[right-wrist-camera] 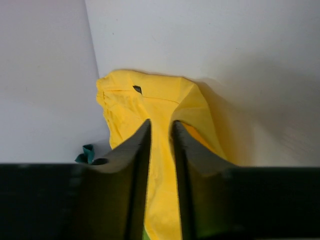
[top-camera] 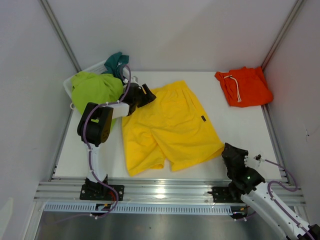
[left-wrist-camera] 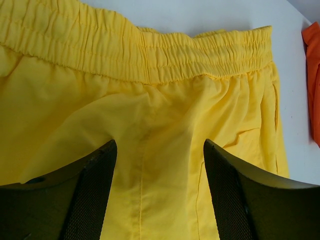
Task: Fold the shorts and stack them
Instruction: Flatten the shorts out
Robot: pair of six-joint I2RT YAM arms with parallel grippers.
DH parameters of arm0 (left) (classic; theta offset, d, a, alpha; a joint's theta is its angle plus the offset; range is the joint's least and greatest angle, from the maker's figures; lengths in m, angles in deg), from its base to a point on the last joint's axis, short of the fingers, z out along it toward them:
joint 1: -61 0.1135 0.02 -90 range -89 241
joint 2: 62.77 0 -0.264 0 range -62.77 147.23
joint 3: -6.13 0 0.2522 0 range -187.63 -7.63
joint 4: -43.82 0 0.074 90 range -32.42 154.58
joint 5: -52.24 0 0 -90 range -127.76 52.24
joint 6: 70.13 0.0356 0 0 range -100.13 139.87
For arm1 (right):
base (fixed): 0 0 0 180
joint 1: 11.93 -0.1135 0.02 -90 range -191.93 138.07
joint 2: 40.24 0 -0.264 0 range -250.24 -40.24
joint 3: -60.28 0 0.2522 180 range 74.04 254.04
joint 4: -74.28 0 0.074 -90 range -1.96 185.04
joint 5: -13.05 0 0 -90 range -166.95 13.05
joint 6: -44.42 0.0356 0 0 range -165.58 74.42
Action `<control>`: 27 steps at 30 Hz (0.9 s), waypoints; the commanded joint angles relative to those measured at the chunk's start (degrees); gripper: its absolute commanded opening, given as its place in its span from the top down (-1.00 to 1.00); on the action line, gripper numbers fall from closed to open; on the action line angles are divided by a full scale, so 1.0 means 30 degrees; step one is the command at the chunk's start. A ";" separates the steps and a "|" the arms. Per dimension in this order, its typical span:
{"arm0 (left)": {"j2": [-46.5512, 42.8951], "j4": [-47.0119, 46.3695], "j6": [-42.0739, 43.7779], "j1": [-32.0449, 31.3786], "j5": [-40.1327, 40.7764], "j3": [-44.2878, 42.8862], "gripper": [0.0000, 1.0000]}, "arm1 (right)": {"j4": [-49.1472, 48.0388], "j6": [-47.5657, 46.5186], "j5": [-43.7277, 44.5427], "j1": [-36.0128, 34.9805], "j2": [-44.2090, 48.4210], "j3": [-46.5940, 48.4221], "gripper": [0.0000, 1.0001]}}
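The yellow shorts lie spread flat in the middle of the table, waistband toward the far left. My left gripper hovers open over them just below the elastic waistband, with its fingers wide apart and yellow fabric showing between them. My right gripper is at the hem of the near right leg. Its jaws stand narrow with a fold of the yellow shorts pinched between them. The orange shorts, with a white drawstring, lie folded at the far right corner.
A white basket at the far left holds the lime-green shorts and the teal shorts. Grey walls close in the table on the left, back and right. A metal rail runs along the near edge.
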 commanded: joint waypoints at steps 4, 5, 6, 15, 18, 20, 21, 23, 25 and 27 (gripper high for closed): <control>-0.0651 -0.0172 0.0453 -0.0005 0.0242 -0.0613 -0.46 | -0.1764 -0.2196 0.0195 0.0872 -0.0576 -0.0030 0.67; -0.0651 -0.0172 0.0453 -0.0005 0.0213 -0.0613 -0.46 | -0.2057 -0.2575 -0.0097 0.1018 -0.0694 -0.0175 0.72; -0.0709 -0.0172 0.0453 -0.0005 0.0212 -0.0613 -0.46 | -0.2872 -0.2898 -0.0796 0.1194 -0.0898 -0.0263 0.74; -0.0886 -0.0084 0.0365 0.0025 -0.0168 -0.0701 -0.47 | -0.4785 -0.3926 -0.3471 0.2455 -0.3654 -0.0119 1.00; -0.0886 -0.0026 0.0307 0.0025 -0.0168 -0.0730 -0.46 | -0.4462 -0.4537 -0.2973 0.2659 -0.3712 0.0465 1.00; -0.0915 0.0062 0.0277 0.0025 -0.0110 -0.0730 -0.46 | -0.4929 -0.5125 -0.3320 0.3594 -0.4004 0.0731 1.00; -0.0944 0.0091 0.0277 0.0054 -0.0081 -0.0730 -0.46 | -0.5366 -0.5447 -0.4251 0.4091 -0.4731 0.0848 1.00; -0.0973 0.0208 0.0219 0.0083 0.0065 -0.0672 -0.47 | -0.7320 -0.6647 -0.5775 0.5871 -0.5904 0.0937 1.00; -0.1032 0.0442 0.0189 0.0113 0.0415 -0.0643 -0.47 | -0.8470 -0.7757 -0.7974 0.7136 -0.8034 0.1431 1.00; -0.1091 0.0648 0.0160 0.0288 0.0651 -0.0613 -0.47 | -0.9178 -0.8523 -0.9238 0.8778 -0.9244 0.2193 1.00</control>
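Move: The yellow shorts' near right corner is already raised between the right hand's half-shut fingertips, about 1 cm to the left of the hand point. The dark label on the shorts lies some 15 cm ahead of that hand and 9 cm to its left, the near hem tip about 14 cm back and 22 cm left, and the folded red shorts about 34 cm ahead and 8 cm right. From the left hand, that corner lies some 29 cm back and 30 cm right. The yellow shorts' raised corner is pinched as the right fingers close fully on it. The right hand then sinks and works forward, ending about 3.5 cm farther out and 3 cm lower after a small sway left and back right, its fingers tipping about 12 degrees more downward. The left hand stays open and still at the waistband. ##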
